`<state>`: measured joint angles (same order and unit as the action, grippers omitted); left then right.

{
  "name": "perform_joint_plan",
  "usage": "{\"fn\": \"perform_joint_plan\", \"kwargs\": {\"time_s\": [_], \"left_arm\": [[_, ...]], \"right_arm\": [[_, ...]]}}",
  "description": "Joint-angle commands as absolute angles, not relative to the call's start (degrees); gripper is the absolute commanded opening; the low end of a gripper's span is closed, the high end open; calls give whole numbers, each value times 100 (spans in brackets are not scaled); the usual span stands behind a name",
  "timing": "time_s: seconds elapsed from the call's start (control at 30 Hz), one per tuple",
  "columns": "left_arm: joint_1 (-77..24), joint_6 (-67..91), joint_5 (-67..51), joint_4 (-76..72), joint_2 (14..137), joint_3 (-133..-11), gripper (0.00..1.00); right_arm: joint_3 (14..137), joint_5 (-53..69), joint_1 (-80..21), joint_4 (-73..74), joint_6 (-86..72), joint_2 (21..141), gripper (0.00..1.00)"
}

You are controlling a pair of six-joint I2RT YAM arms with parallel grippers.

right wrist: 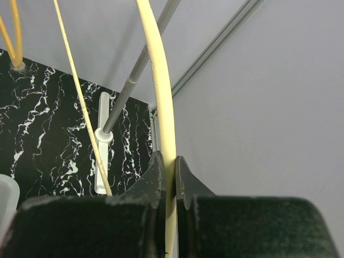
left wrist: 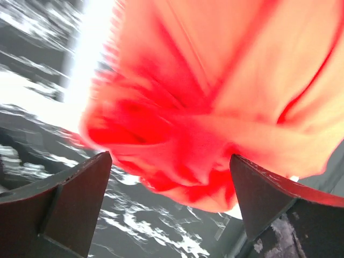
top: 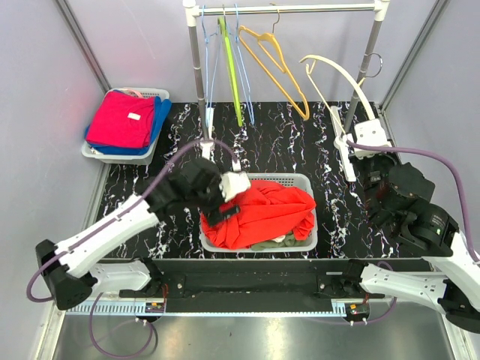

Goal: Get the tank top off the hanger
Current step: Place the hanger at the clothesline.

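Observation:
The red tank top (top: 262, 214) lies crumpled in the white basket (top: 300, 179) at the middle of the table, spilling over its front left rim. My left gripper (top: 223, 212) hangs over the cloth's left edge. In the left wrist view the gripper (left wrist: 169, 161) is open, its fingers (left wrist: 80, 199) wide apart on either side of a red fold of the tank top (left wrist: 215, 80) and not pinching it. The bare cream hanger (top: 341, 71) is off the rail, near the right end of the rack. My right gripper (right wrist: 167, 161) is shut on the hanger's thick arm (right wrist: 161, 91), near the rack's right pole (top: 370, 124).
The clothes rack rail (top: 285, 9) carries blue (top: 210, 60), green (top: 231, 67) and yellow (top: 274, 64) empty hangers. A second basket (top: 91, 152) at the back left holds folded red and blue clothes. An olive garment (top: 274, 241) peeks out under the tank top.

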<state>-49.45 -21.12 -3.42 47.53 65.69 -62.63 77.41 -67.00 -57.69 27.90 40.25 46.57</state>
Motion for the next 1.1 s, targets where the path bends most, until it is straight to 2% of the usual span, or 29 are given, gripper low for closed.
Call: {"fn": "perform_joint_plan", "kwargs": {"time_s": [0.0, 0.23, 0.33, 0.47, 0.63, 0.8, 0.93, 1.07], "left_arm": [[-4966, -1794, -27, 4921, 6240, -7803, 99], [-4913, -1802, 114, 5273, 6108, -9043, 99], [-4738, -1837, 175, 5309, 6231, -9666, 99], [-4308, -1854, 404, 5054, 6389, -10571, 99], [-4184, -1978, 299, 5071, 6451, -10846, 99], [-4078, -1925, 71, 5027, 6434, -10793, 99], [-4052, -1890, 26, 5010, 6425, -10846, 99], [-4043, -1916, 79, 4975, 6434, -10863, 99]], "right_arm": [[7796, -6961, -5748, 2373, 3744, 4553, 0], [7805, -6847, -5722, 2259, 3788, 4798, 0], [7953, -6776, -5687, 2250, 3770, 5289, 0], [9057, -6349, -5371, 2197, 3684, 5992, 0], [9922, -5705, -4914, 2643, 3376, 6512, 0], [11047, -3625, -3939, 4539, 1707, 7241, 0], [11679, -1946, -3086, 5263, 1021, 7707, 0], [11891, -1793, -2848, 5475, 905, 7901, 0]]}}
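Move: My right hand holds the cream hanger. The free stretch of clothesline it goes to, near the right end, lies about 21 cm ahead, 5 cm left and some 5 cm higher. The yellow hanger hangs roughly 11 cm ahead and 18 cm left, the green hanger 10 cm ahead and 27 cm left. From my open left hand, that stretch is about 24 cm ahead, 27 cm right and 32 cm up; the red tank top lies 1 cm ahead, 8 cm right and 9 cm below. I lift my empty left hand nearly 30 cm straight up, away from the red tank top in the basket, fingers staying open and swinging up towards level. After a short hold, my right hand carries the cream hanger about 11 cm forward and half as far left towards the clothesline, arching up and then dipping as the hook nears the rod, the wrist rolling its left side up; my pinch on the hanger stays shut. ##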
